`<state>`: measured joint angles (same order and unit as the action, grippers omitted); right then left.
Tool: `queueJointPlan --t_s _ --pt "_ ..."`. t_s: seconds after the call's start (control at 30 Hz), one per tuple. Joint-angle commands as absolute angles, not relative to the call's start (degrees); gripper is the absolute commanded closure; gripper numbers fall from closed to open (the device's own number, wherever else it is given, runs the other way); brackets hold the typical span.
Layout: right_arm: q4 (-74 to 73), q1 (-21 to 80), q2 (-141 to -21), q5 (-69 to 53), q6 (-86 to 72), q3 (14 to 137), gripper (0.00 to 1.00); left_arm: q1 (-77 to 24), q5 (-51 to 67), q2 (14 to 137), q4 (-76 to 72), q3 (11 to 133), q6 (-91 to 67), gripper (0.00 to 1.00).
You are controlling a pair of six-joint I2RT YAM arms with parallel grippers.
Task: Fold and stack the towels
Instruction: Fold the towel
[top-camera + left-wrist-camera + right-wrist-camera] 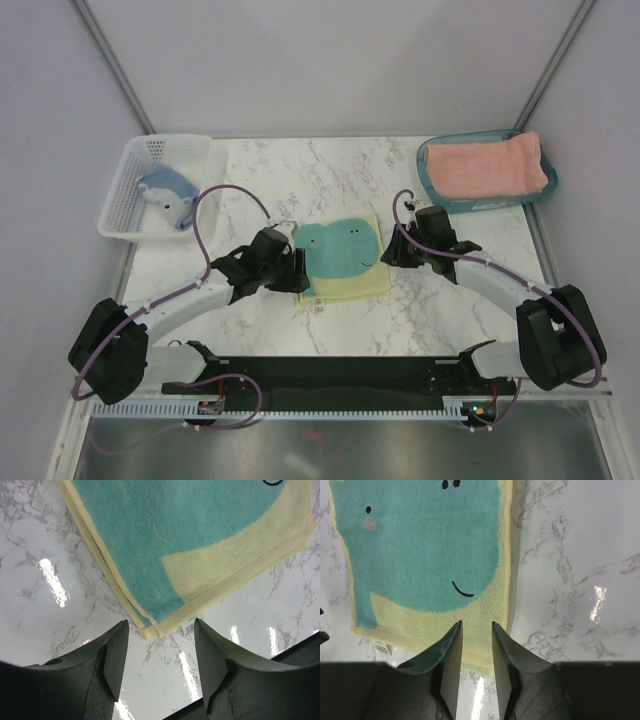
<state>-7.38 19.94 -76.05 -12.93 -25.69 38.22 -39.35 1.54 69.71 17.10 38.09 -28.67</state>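
The pale-yellow towel with the teal face (pixel 345 262) lies folded flat in the middle of the marble table (pixel 440 320). My left gripper (pixel 300 271) sits at its left near corner. In the left wrist view the left gripper (pixel 160 630) is open, the towel's layered corner (pixel 150 630) just ahead of the fingertips and nothing between them. My right gripper (pixel 389 252) is at the towel's right edge. In its wrist view the right gripper (pixel 476 625) hovers open over the yellow border (pixel 485 605), holding nothing. The salmon-pink towel (pixel 487 165) lies folded in a tray. The grey-blue towel (pixel 168 195) lies bunched in a basket.
A white mesh basket (pixel 125 190) stands at the back left and a teal tray (pixel 478 206) at the back right. A small white label (pixel 189 628) sticks out from under the yellow towel's corner. Enclosure walls ring the table.
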Motion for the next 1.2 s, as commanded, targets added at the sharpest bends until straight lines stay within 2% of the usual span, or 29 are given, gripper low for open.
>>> queueJointPlan --t_s 0.0,0.17,0.5,0.63,0.7,0.77,0.83,0.87,1.03,1.07,1.17 --pt "-10.5 22.9 -78.1 -11.3 -25.7 41.6 0.63 -39.6 1.2 72.9 17.5 42.0 -33.2 0.38" --pt "-12.1 27.1 -78.6 -8.0 -28.5 40.5 0.64 -39.6 4.0 75.3 17.5 41.7 -35.8 0.39" --pt "-13.4 27.4 -73.0 -5.0 -29.5 39.0 0.64 -39.6 4.1 77.3 16.1 38.2 -39.0 0.40" --pt "-14.1 27.4 -74.4 -4.8 -30.2 37.8 0.72 -39.6 4.8 78.8 13.2 36.7 -41.0 0.42" --pt "-14.0 27.4 -74.2 -5.2 -31.4 36.3 0.81 -39.6 5.3 79.3 12.1 36.3 -41.1 0.45" --pt "-13.9 27.4 -73.0 -5.4 -32.3 35.1 0.88 -39.6 5.4 79.7 11.7 36.1 -41.0 0.52" --pt "-13.5 27.4 -71.5 -6.5 -33.4 33.4 0.90 -39.6 5.4 79.9 11.5 36.0 -41.0 0.56" --pt "-13.3 27.4 -70.9 -6.9 -33.7 32.8 0.94 -39.6 5.4 80.2 11.5 36.0 -41.0 0.62" --pt "-9.8 27.5 -69.4 -7.2 -36.5 28.2 0.98 -39.6 5.1 80.7 11.5 35.8 -40.9 0.80" --pt "-9.3 27.5 -69.5 -6.6 -36.8 27.6 0.98 -39.6 5.1 80.9 11.6 35.8 -40.9 0.87" --pt "-7.0 27.5 -69.3 -5.9 -37.4 25.4 0.99 -39.6 5.1 80.7 12.2 35.8 -40.7 0.98"
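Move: The towel lies as a flat folded square. Its near left corner is about 2 cm back and 1 cm left of the left hand, some 5 cm below it. The near right corner is about 7 cm straight back from the right hand and also 5 cm down. From the left hand, the white tag is about 2 cm back and 5 cm right, the towel's middle about 7 cm ahead and 10 cm right. From the right hand that middle is level, 10 cm left. Down about 5 cm goes the left hand, easing slightly back and tipping some 15 degrees further downward, and its open fingers shut on the towel's near left corner. The right hand shifts back and left, hovers, then draws back and down along the right edge, about 7 cm back in all, closing its half-open fingers to pinch the near right corner. ##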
